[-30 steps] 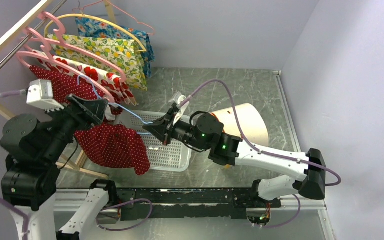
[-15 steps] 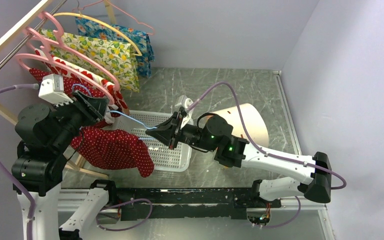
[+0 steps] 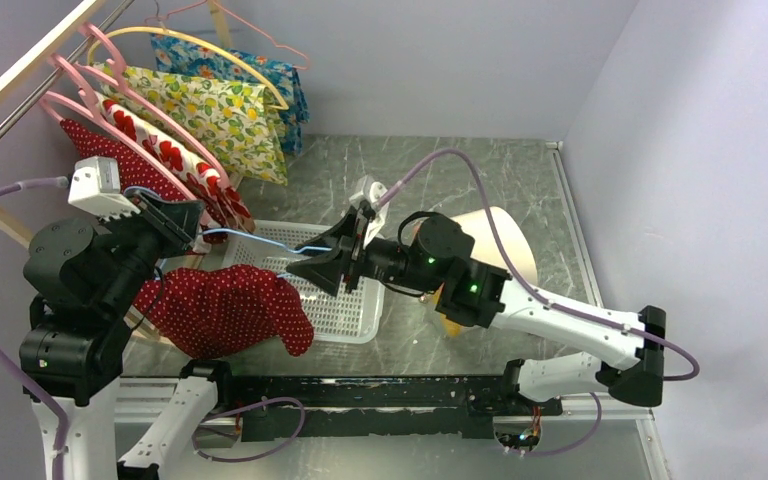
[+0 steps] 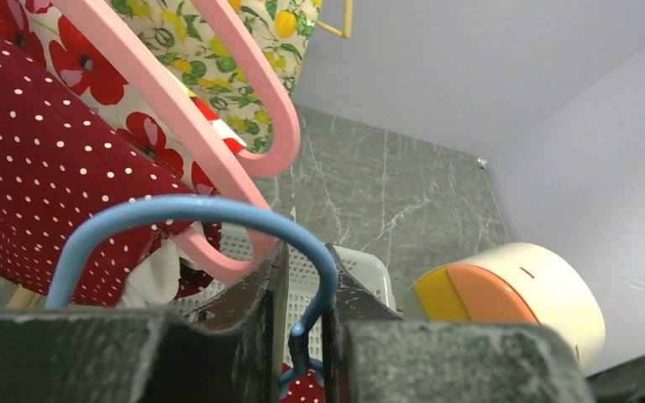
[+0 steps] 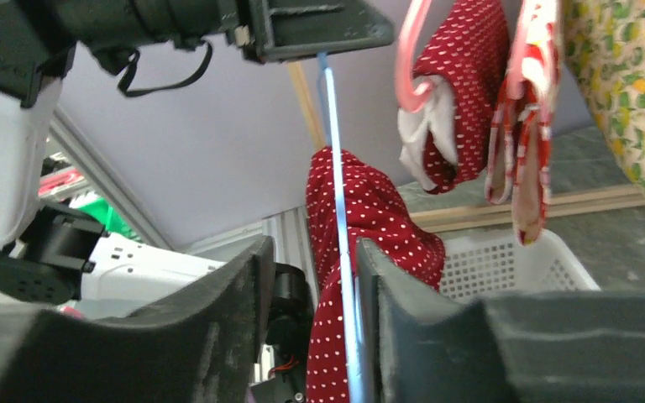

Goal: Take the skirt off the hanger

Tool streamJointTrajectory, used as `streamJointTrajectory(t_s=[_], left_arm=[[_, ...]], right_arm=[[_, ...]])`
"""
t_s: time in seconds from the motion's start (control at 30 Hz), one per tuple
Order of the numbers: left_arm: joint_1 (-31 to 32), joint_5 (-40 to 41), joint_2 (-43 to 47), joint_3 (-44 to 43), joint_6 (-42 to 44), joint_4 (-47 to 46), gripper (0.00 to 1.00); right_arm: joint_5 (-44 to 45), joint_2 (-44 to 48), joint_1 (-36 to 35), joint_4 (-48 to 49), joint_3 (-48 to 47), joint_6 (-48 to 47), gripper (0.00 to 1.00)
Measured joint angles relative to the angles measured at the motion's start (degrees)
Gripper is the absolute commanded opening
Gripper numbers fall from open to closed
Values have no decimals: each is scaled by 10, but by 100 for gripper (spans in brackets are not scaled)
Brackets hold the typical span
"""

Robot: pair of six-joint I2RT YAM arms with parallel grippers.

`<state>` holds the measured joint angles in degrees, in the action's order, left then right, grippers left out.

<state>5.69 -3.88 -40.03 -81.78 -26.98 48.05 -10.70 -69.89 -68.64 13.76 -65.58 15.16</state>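
A red white-dotted skirt (image 3: pixel 225 310) hangs off a thin blue wire hanger (image 3: pixel 250 238) between my two arms, over the near left of the table. My left gripper (image 3: pixel 192 222) is shut on the hanger's twisted neck just under its hook. In the left wrist view the blue hanger (image 4: pixel 193 208) curves up from between the left gripper's (image 4: pixel 302 252) narrow jaws. My right gripper (image 3: pixel 305 268) stands open around one arm of the hanger. In the right wrist view the blue hanger (image 5: pixel 336 168) lies against one finger of the right gripper (image 5: pixel 311 248), with a gap to the other and the skirt (image 5: pixel 369 218) behind.
Several pink hangers (image 3: pixel 110 60) with printed garments hang on a wooden rack (image 3: pixel 20 80) at the back left, close to my left gripper. A white perforated basket (image 3: pixel 345 310) lies under the hanger. A cream and orange cylinder (image 3: pixel 505 245) lies behind my right arm.
My left gripper has closed on the hanger's neck. My right gripper has opened off the hanger's arm. The skirt hangs in about the same place.
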Motion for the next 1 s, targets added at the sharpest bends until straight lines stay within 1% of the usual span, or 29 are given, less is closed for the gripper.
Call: streamJointTrajectory(t_s=[0.13, 0.3, 0.37, 0.5, 0.6, 0.63, 0.73, 0.87, 1.0], left_arm=[[0, 8, 6, 0, -7, -2, 7], [0, 9, 9, 10, -12, -13, 7], [0, 9, 6, 9, -12, -13, 7], [0, 9, 0, 8, -11, -15, 7], [0, 6, 1, 8, -10, -24, 7], [0, 5, 1, 7, -9, -29, 7], [0, -8, 0, -7, -4, -34, 7], [0, -35, 0, -37, 3, -54, 7], [0, -61, 2, -49, 8, -79, 7]], right_arm=[[49, 26, -1, -91, -45, -1, 63], [91, 103, 0, -187, -42, -10, 92], [108, 137, 0, -218, -38, -14, 99], [153, 209, -1, -267, -21, -31, 100], [243, 260, -1, -285, 17, -35, 100], [285, 276, 0, -285, 37, -34, 100], [347, 293, 0, -277, 86, -36, 100], [368, 282, 0, -248, 134, -46, 100], [353, 246, 0, -196, 164, -65, 100]])
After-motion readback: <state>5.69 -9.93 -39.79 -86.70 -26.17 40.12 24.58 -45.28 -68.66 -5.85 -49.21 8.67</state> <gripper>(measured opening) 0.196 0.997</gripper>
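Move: The polka-dot skirt hangs on the blue hanger, its middle about 15 cm left of the right hand, 4 cm back and 12 cm below; the hanger's outer end is still at that hand's fingers, 2 cm right and 1 cm ahead. The basket lies some 35 cm below, 10 cm ahead and 5 cm left. From the left hand, gripping the hanger near its hook, the skirt is about 11 cm back, 4 cm right and 12 cm down. The right hand opens from part-way to fully wide and lets go of the hanger's outer end, drawing off about 18 cm to its right with a slight rise, then swings forward and down roughly 10 cm past the skirt's right side, easing back left at the end, its fingers turned some 35 degrees clockwise and dipped. The left hand keeps its pinch near the hook, almost still at first, then lifts the hanger about 6 cm, tipping its fingers up. ##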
